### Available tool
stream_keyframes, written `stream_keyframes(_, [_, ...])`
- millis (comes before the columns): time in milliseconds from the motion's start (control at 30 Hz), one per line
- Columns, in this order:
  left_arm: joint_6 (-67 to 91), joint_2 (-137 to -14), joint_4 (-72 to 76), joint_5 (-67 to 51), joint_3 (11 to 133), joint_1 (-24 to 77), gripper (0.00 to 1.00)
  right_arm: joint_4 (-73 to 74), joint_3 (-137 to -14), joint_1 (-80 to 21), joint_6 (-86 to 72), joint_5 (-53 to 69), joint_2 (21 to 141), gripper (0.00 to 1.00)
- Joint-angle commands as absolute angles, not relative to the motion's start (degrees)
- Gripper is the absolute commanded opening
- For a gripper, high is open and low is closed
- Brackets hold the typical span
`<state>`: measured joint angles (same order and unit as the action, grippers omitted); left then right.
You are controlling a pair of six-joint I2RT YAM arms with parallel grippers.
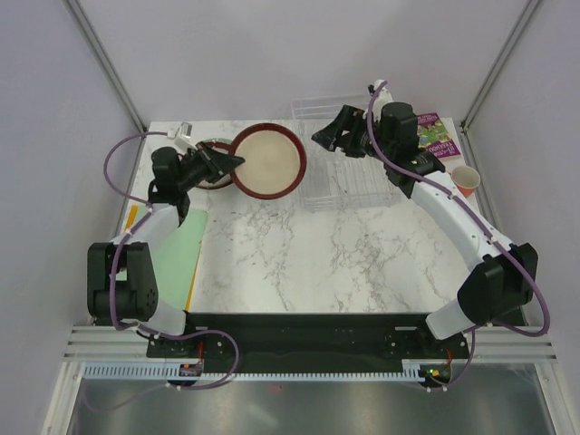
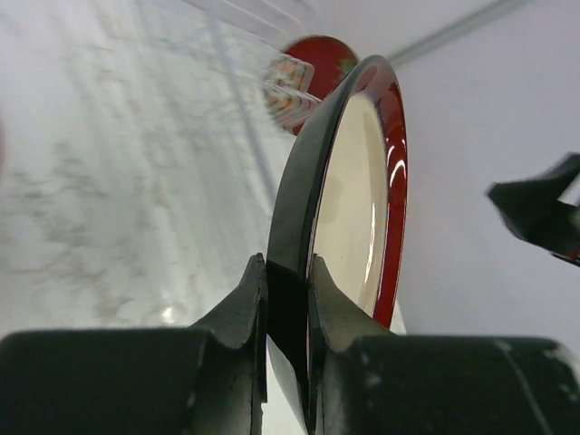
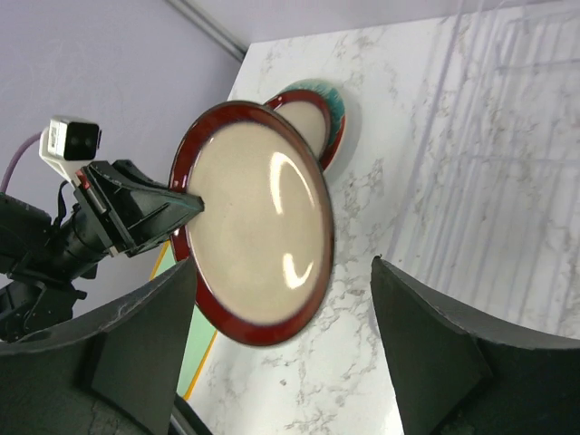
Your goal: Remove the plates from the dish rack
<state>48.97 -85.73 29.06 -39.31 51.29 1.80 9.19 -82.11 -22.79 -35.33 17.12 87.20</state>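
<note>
My left gripper point(image 1: 233, 163) is shut on the rim of a plain cream plate point(image 1: 268, 160) with a dark red rim and holds it tilted above the table at the back left. In the left wrist view the fingers point(image 2: 243, 308) pinch the plate's edge point(image 2: 355, 190). A teal-patterned plate point(image 1: 210, 175) lies on the table under it, mostly hidden; it also shows in the right wrist view point(image 3: 333, 116). The clear dish rack point(image 1: 349, 181) stands to the right and holds a red plate. My right gripper point(image 1: 326, 136) is open and empty above the rack's back left corner.
A purple book point(image 1: 436, 136) and an orange mug point(image 1: 465, 179) sit at the back right. A green sheet point(image 1: 179, 258) lies on the left side of the marble table point(image 1: 308, 263). The red plate in the rack shows blurred beyond the held plate.
</note>
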Motion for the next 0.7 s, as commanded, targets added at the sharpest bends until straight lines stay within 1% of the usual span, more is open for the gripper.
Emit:
stream_keyframes(0, [41.41, -85.43, 20.87, -36.92, 58.35, -6.14, 0.02, 5.89, -82.97, -18.46, -33.31, 18.02, 84.2, 0.84])
stream_keyframes(167, [33.5, -91.74, 14.16, -34.19, 65.55, -10.63, 0.02, 6.5, -81.65, -15.21, -31.99, 18.89, 83.93, 0.83])
stream_keyframes(300, [33.4, -99.13, 13.1, -34.98, 71.53, -13.27, 0.02, 6.94, -81.48, -14.07, -30.5, 18.98, 85.08, 0.83])
stream_keyframes(400, [33.49, -103.96, 12.83, -33.76, 73.73, -14.59, 0.02, 7.03, -81.47, -13.28, -29.97, 19.16, 87.0, 0.83])
stream_keyframes(433, [32.88, -104.5, 12.66, -31.14, 73.83, -14.76, 0.02, 7.12, -81.56, -13.1, -29.8, 19.33, 87.36, 0.83])
stream_keyframes(533, [31.56, -107.22, 11.96, -28.84, 75.49, -15.12, 0.02, 6.94, -82.0, -12.57, -29.45, 19.6, 89.38, 0.82])
stream_keyframes(667, [31.9, -110.73, 12.39, -28.21, 77.78, -16.17, 0.02, 6.86, -83.23, -12.48, -29.09, 20.74, 92.45, 0.81])
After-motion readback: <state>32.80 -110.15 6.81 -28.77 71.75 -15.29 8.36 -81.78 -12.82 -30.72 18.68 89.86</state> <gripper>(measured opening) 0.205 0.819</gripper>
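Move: Already pinching a plate by its rim, the left hand is bound for the plate stack about 12 cm ahead, 10 cm to its left and 18 cm below. The green board lies some 18 cm back and 26 cm left of this hand, the dish rack 12 cm ahead and 36 cm right. From the empty right hand, the last plate stands in the rack roughly 6 cm ahead, 14 cm right and 18 cm lower; the rack's middle is 10 cm ahead, 9 cm right. Swinging the held plate away from the rack, the left hand travels about 18 cm left, 10 cm forward and 13 cm down to the stack, the drop coming mostly late; the wrist turns some 20 degrees counter-clockwise and tips down, the rim still pinched. Meanwhile the right hand, still open, moves about 7 cm right and 5 cm forward over the rack towards the last plate, beginning to sink at the end. ##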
